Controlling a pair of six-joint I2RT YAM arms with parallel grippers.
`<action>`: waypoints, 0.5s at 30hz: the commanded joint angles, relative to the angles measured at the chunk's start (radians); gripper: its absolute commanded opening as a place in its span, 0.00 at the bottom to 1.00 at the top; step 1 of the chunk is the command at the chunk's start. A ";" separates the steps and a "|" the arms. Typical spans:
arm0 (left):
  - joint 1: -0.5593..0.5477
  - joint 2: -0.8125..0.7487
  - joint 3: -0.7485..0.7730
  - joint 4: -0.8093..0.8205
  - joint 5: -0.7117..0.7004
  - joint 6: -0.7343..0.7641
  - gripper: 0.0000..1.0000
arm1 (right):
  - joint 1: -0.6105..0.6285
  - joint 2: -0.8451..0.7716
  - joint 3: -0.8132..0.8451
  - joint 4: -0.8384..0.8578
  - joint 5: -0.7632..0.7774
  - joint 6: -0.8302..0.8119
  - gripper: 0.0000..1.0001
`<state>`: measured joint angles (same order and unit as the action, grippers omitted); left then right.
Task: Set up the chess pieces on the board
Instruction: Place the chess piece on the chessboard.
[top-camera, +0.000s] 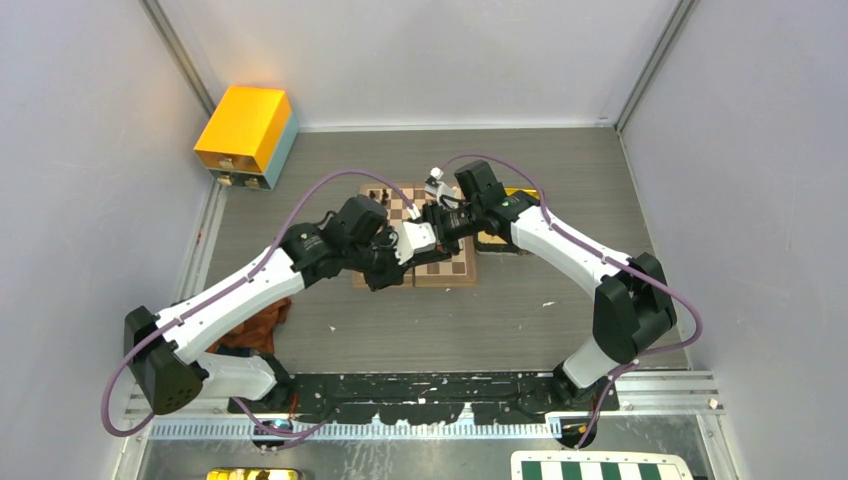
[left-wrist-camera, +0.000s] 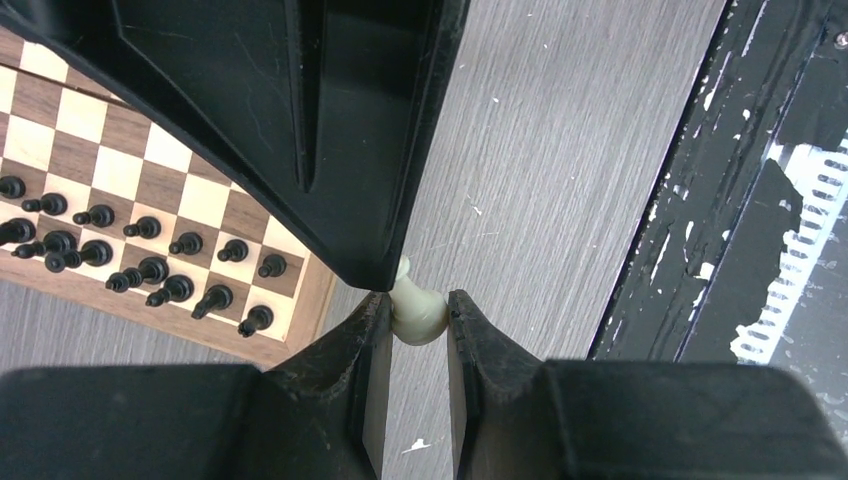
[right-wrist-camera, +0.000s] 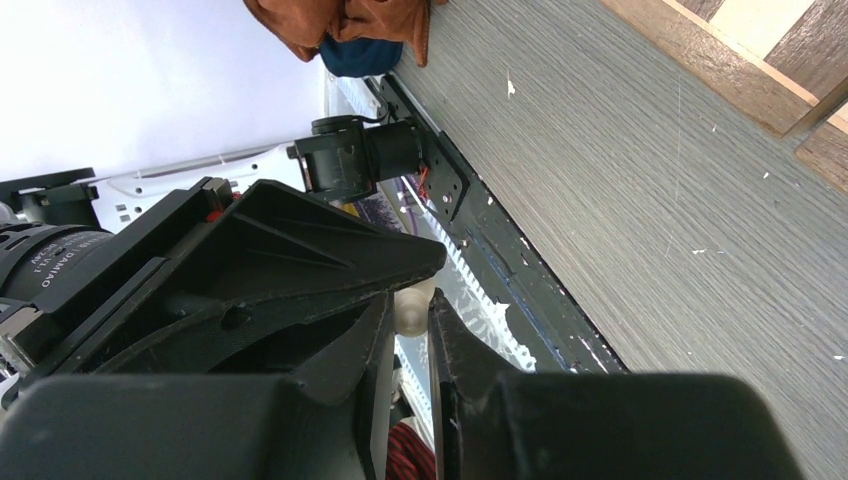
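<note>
My two grippers meet tip to tip above the board (top-camera: 445, 268). A cream-white chess piece (left-wrist-camera: 418, 314) has its rounded base pinched between my left gripper's (left-wrist-camera: 418, 298) fingers, so that gripper is shut on it. The piece's upper end disappears under the right gripper's black finger (left-wrist-camera: 300, 130). In the right wrist view the same white piece (right-wrist-camera: 412, 306) sits between both fingertips of my right gripper (right-wrist-camera: 410, 300), touching each side. Several black chess pieces (left-wrist-camera: 150, 268) stand in two rows along the board's (left-wrist-camera: 300, 310) left edge.
A yellow box (top-camera: 245, 130) sits at the back left corner. A brown cloth (top-camera: 258, 328) lies by the left arm's base. A green-and-white checkered board (top-camera: 598, 467) shows at the bottom edge. Grey walls close in both sides.
</note>
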<state>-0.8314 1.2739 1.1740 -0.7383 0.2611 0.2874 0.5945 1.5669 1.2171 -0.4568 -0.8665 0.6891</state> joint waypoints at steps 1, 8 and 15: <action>-0.003 -0.019 0.014 0.063 -0.044 -0.028 0.30 | 0.011 -0.009 0.014 0.017 -0.039 -0.009 0.01; -0.003 -0.033 0.001 0.083 -0.064 -0.057 0.51 | 0.012 -0.017 0.025 0.000 -0.026 -0.030 0.01; -0.003 -0.051 -0.010 0.091 -0.063 -0.093 0.66 | 0.011 -0.032 0.040 -0.006 0.003 -0.038 0.01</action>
<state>-0.8330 1.2652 1.1660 -0.6914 0.2024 0.2211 0.6010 1.5669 1.2171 -0.4656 -0.8654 0.6731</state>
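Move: Between both hands' finger pads the white chess piece is already pinched, so it lies at either hand's point. The chessboard's middle is roughly 14 cm ahead of the left hand, 4 cm to its right and 19 cm below; from the right hand, about 14 cm ahead, 4 cm right and 19 cm down. Counted from the right hand, the black pieces stand some 15 cm ahead and 5 cm left, the gold tray 16 cm ahead and 24 cm right. Opening its fingers from a narrow pinch to about two thirds wide, the left hand lets go of the white piece, drifting about 1 cm forward and slightly up while turning some 5 degrees counter-clockwise. The right hand stays in place, fingers still shut on the piece. ##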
